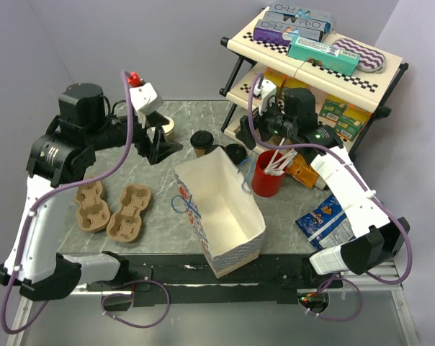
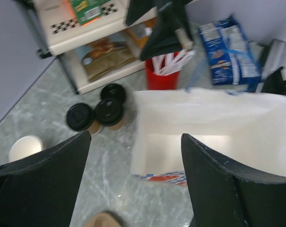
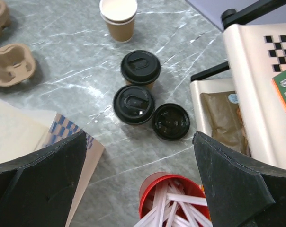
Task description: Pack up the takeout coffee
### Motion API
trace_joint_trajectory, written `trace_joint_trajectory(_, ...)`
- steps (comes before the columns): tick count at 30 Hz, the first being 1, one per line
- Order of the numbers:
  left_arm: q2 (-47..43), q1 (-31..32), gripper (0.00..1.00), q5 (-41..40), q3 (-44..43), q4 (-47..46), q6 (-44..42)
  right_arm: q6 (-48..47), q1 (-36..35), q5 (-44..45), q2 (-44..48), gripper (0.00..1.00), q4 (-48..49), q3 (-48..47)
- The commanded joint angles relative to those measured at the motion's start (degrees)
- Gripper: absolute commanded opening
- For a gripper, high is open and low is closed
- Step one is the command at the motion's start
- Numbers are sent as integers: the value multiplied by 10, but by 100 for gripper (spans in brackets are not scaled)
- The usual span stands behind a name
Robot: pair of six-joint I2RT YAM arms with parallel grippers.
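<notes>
Two takeout coffee cups with black lids stand together on the marble table, one (image 3: pixel 140 67) farther, one (image 3: pixel 133 104) nearer; the left wrist view shows them (image 2: pixel 80 117) (image 2: pixel 109 112) too. A loose black lid (image 3: pixel 170 121) lies beside them. The open white paper bag (image 1: pixel 217 209) stands just in front. My left gripper (image 2: pixel 136 135) is open and empty, hovering near the bag's rim (image 2: pixel 190 97), left of the cups. My right gripper (image 3: pixel 139 134) is open and empty above the red stirrer cup (image 3: pixel 174 201), short of the coffees.
A lidless brown cup (image 3: pixel 118 16) stands behind the coffees. Two cardboard cup carriers (image 1: pixel 91 205) (image 1: pixel 129 211) lie at the left. A three-level shelf (image 1: pixel 311 65) with boxes fills the back right. A blue snack bag (image 1: pixel 324 220) lies by the right arm.
</notes>
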State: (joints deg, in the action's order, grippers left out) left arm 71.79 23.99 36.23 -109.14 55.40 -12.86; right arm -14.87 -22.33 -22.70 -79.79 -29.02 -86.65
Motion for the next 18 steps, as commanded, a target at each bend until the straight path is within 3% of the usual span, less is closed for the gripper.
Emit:
trace_joint_trajectory(1,-40,-4,83,-108,64,-4,-36,-6,4,-58,45,99,-29,-3)
trace_joint_trajectory(8,-94,-39,84,-203,204,26,-48,-17,-32,-159,69,99,-122,16)
trace_joint_trajectory(10,-98,-65,84,-196,245,37,-50,-16,-53,-174,64,98,-174,14)
trace_joint_trajectory(14,-110,-103,83,-176,292,12,-13,-20,-112,-123,68,98,-197,28)
trace_joint_trajectory(18,-116,-116,82,-182,311,-14,16,26,-119,-68,45,97,-216,9)
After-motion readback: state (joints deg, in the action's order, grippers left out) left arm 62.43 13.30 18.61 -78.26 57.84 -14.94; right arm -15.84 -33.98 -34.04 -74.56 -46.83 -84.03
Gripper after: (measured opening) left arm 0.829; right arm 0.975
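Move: The right-hand cup carrier lies level with my left hand, about 19 cm to its left and some 43 cm below. The other carrier is 13 cm farther left, and the open paper bag's middle is 8 cm back, 15 cm right and 32 cm below. From my right hand the bag's middle is about 21 cm back, 6 cm left and 20 cm below; the red straw bucket is 2 cm back, 10 cm right and 27 cm down, the loose black lid 10 cm ahead, 2 cm left and 32 cm down. I drop my open left hand some 17 cm and swing it 10 cm left, away from the bag and towards the cup carriers, turning it counter-clockwise and tipping its fingers down. Meanwhile I draw my wide-open right hand about 13 cm back, drifting left and slightly down to the bag's far right rim, fingers swinging counter-clockwise and tipping down; a touch there can't be made out. ##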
